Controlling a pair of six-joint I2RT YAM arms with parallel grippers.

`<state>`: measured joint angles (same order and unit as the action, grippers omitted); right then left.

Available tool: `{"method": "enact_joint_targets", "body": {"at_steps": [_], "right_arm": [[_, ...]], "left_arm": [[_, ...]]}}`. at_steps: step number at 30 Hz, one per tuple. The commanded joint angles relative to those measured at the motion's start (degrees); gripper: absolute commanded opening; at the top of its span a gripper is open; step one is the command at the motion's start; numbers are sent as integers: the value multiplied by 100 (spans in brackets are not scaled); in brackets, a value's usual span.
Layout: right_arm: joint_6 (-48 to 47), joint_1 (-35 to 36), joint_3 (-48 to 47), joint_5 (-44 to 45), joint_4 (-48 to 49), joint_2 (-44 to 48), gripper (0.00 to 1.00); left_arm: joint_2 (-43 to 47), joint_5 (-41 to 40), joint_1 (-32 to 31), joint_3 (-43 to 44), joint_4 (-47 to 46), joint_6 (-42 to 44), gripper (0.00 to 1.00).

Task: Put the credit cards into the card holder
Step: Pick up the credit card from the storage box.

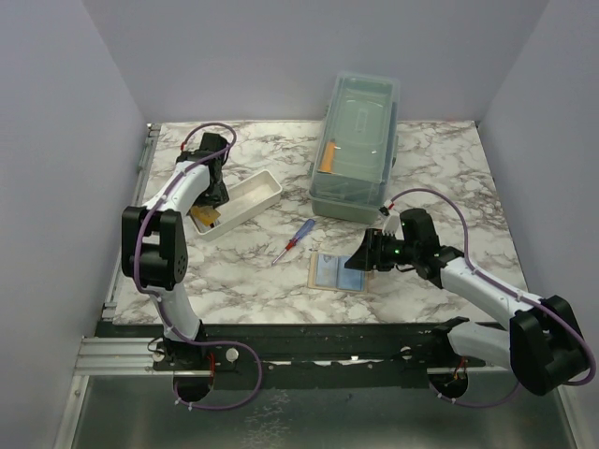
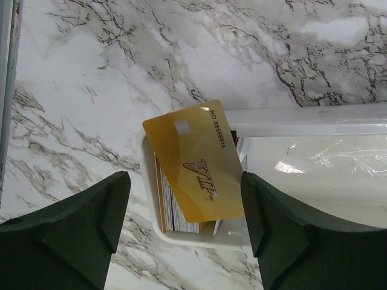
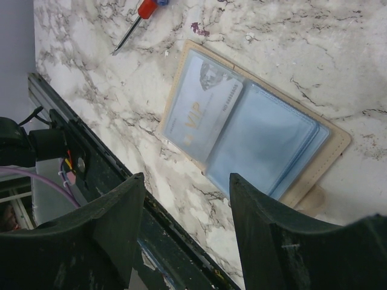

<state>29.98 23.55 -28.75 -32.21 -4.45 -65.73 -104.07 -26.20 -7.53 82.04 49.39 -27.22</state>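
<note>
A gold credit card (image 2: 193, 160) marked VIP lies tilted on top of a stack of credit cards (image 2: 172, 211), which stands on edge in the near end of the white tray (image 2: 302, 121). My left gripper (image 2: 183, 202) hangs open over this end of the tray, one finger on each side of the gold card, gripping nothing. In the top view it (image 1: 213, 201) sits at the tray's left end. The tan card holder (image 3: 254, 133) lies unfolded on the marble, with a pale card (image 3: 202, 112) inside its left blue sleeve. My right gripper (image 3: 186, 181) hovers part open over its right end.
A red-and-blue-handled screwdriver (image 1: 293, 240) lies between the tray (image 1: 245, 198) and the card holder (image 1: 335, 271). A large clear lidded box (image 1: 356, 145) stands at the back. The black rail of the table's front edge (image 3: 97, 169) runs close under my right gripper.
</note>
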Motion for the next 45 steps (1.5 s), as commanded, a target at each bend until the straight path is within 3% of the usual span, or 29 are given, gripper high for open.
{"method": "enact_joint_targets", "body": {"at_steps": [1, 12, 25, 33, 45], "right_arm": [[16, -26, 0, -78, -74, 142, 61], [17, -26, -8, -102, -47, 102, 61], [8, -26, 1, -120, -33, 57, 61], [8, -26, 11, -115, -46, 74, 61], [18, -26, 16, -119, -39, 87, 61]], "left_arm": [[-187, 95, 16, -8, -61, -38, 80], [-451, 126, -7, 22, -201, -126, 77], [-260, -8, -268, -92, -386, 13, 38], [-108, -29, -302, -162, -270, 85, 25], [-87, 433, -312, -58, 37, 222, 43]]}}
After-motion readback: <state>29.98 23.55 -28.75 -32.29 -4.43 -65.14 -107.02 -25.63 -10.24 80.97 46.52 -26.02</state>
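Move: The gold card lies tilted on the packed cards, roughly 2 cm below the open left fingers and about 1 cm ahead and 1 cm to the left. The card stack is about 1 cm ahead and 1 cm right, 3 cm down; the storage box's middle is some 7 cm right, 2 cm ahead, 6 cm down. The screwdriver sits 21 cm right, 6 cm back, 8 cm down. From the right hand, the gold card is about 38 cm left, 12 cm ahead and 2 cm lower. Wide open, the left hand sinks about 2 cm straight down into the near-left end of the storage box, until its fingers straddle the packed cards. At that depth the fingers close to about half their earlier gap and pinch the stack, with the gold card between it and the right-hand finger, while the hand shifts some 2 cm to the right and keeps its hold without lifting. ##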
